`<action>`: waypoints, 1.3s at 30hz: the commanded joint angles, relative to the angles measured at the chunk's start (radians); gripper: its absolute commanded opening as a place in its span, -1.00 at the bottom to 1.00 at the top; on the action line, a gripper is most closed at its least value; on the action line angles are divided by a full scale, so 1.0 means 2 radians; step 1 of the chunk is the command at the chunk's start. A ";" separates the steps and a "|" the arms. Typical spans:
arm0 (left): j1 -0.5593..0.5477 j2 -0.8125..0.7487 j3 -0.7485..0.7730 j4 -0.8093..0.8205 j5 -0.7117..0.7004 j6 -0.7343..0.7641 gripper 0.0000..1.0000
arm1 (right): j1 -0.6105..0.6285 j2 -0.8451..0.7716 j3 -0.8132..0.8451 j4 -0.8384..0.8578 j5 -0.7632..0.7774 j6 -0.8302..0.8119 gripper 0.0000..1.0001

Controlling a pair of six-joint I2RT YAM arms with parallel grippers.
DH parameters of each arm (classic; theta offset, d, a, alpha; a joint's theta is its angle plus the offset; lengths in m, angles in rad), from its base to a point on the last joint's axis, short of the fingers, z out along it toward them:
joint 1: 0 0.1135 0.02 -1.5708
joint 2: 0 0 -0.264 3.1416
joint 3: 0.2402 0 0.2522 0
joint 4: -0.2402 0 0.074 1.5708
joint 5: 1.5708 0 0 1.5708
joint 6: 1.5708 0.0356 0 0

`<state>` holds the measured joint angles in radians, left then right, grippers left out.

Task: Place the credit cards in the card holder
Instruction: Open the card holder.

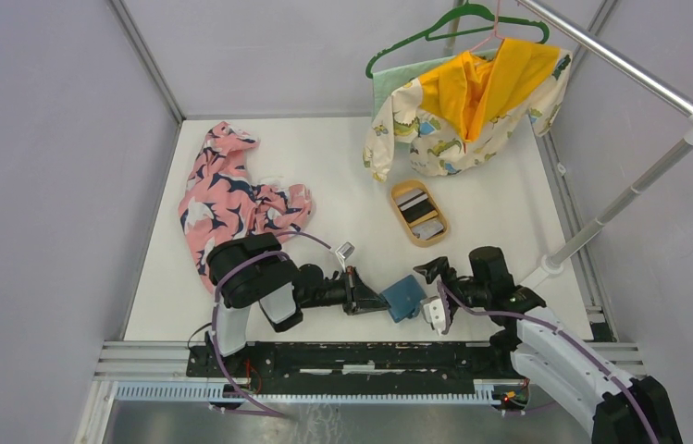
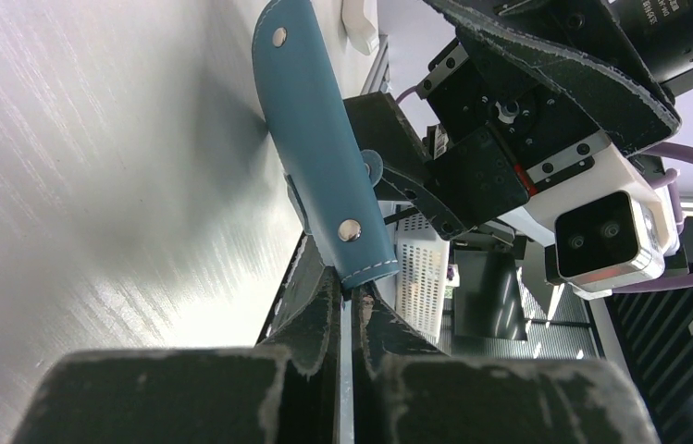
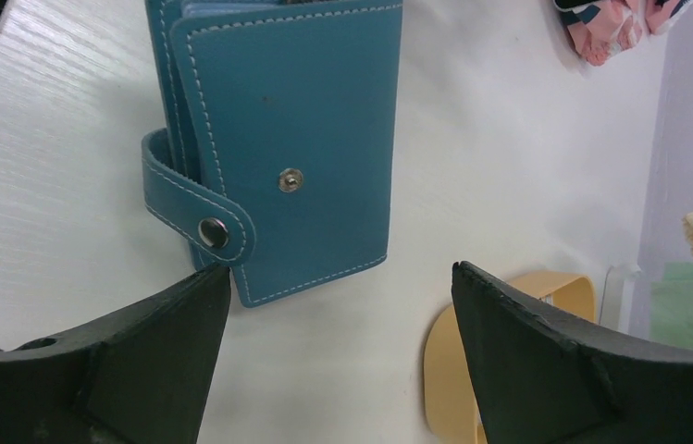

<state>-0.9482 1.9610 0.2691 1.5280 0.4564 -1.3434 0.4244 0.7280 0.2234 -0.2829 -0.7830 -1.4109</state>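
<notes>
The teal-blue card holder stands near the table's front edge, folded, with its snap tab unfastened. My left gripper is shut on one end edge of the card holder, and its fingertips pinch the stitched rim. My right gripper stands open just right of the holder. In the right wrist view its jaws straddle the card holder, and the left finger nearly touches the tab. Dark credit cards lie in the tan tray farther back.
A pink patterned cloth lies at the back left. A yellow and dinosaur-print garment hangs from a pink hanger on the metal rack at the back right. The tan tray's rim shows beside my right finger. The front rail runs below.
</notes>
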 commanded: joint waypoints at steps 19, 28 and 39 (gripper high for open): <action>0.002 0.015 0.015 0.104 0.023 -0.018 -0.96 | 0.001 -0.026 0.033 0.092 0.046 0.161 -0.28; 0.001 0.048 0.032 0.104 0.030 -0.008 -0.95 | 0.002 -0.004 0.031 0.097 0.011 0.183 -0.95; 0.002 -0.014 0.003 -0.014 -0.030 0.139 0.12 | 0.002 0.037 0.049 0.095 0.024 0.212 -1.00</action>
<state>-0.9428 2.0453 0.3065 1.5150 0.4648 -1.2671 0.4274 0.7853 0.2554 -0.1066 -0.7033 -1.0096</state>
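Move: The left fingers still pinch the end of the card holder, its strap already undone and its middle about 4 cm to their right and 1 cm ahead. The wide-open right hand faces it: the holder's middle lies some 3 cm to its left, about 1 cm back and 2 cm lower. The yellow card tray stands roughly 18 cm ahead of the right hand, neither left nor right of it, about 5 cm lower. The right fingers shut on the far edge of the card holder's upper flap and keep it pinched. To get there the hand goes about 2.5 cm forward, rising 3 cm and then sinking halfway back, while turning some 15 degrees clockwise. The left hand sinks about 2.5 cm and, near the end, opens halfway, freeing its grip on the other side. ##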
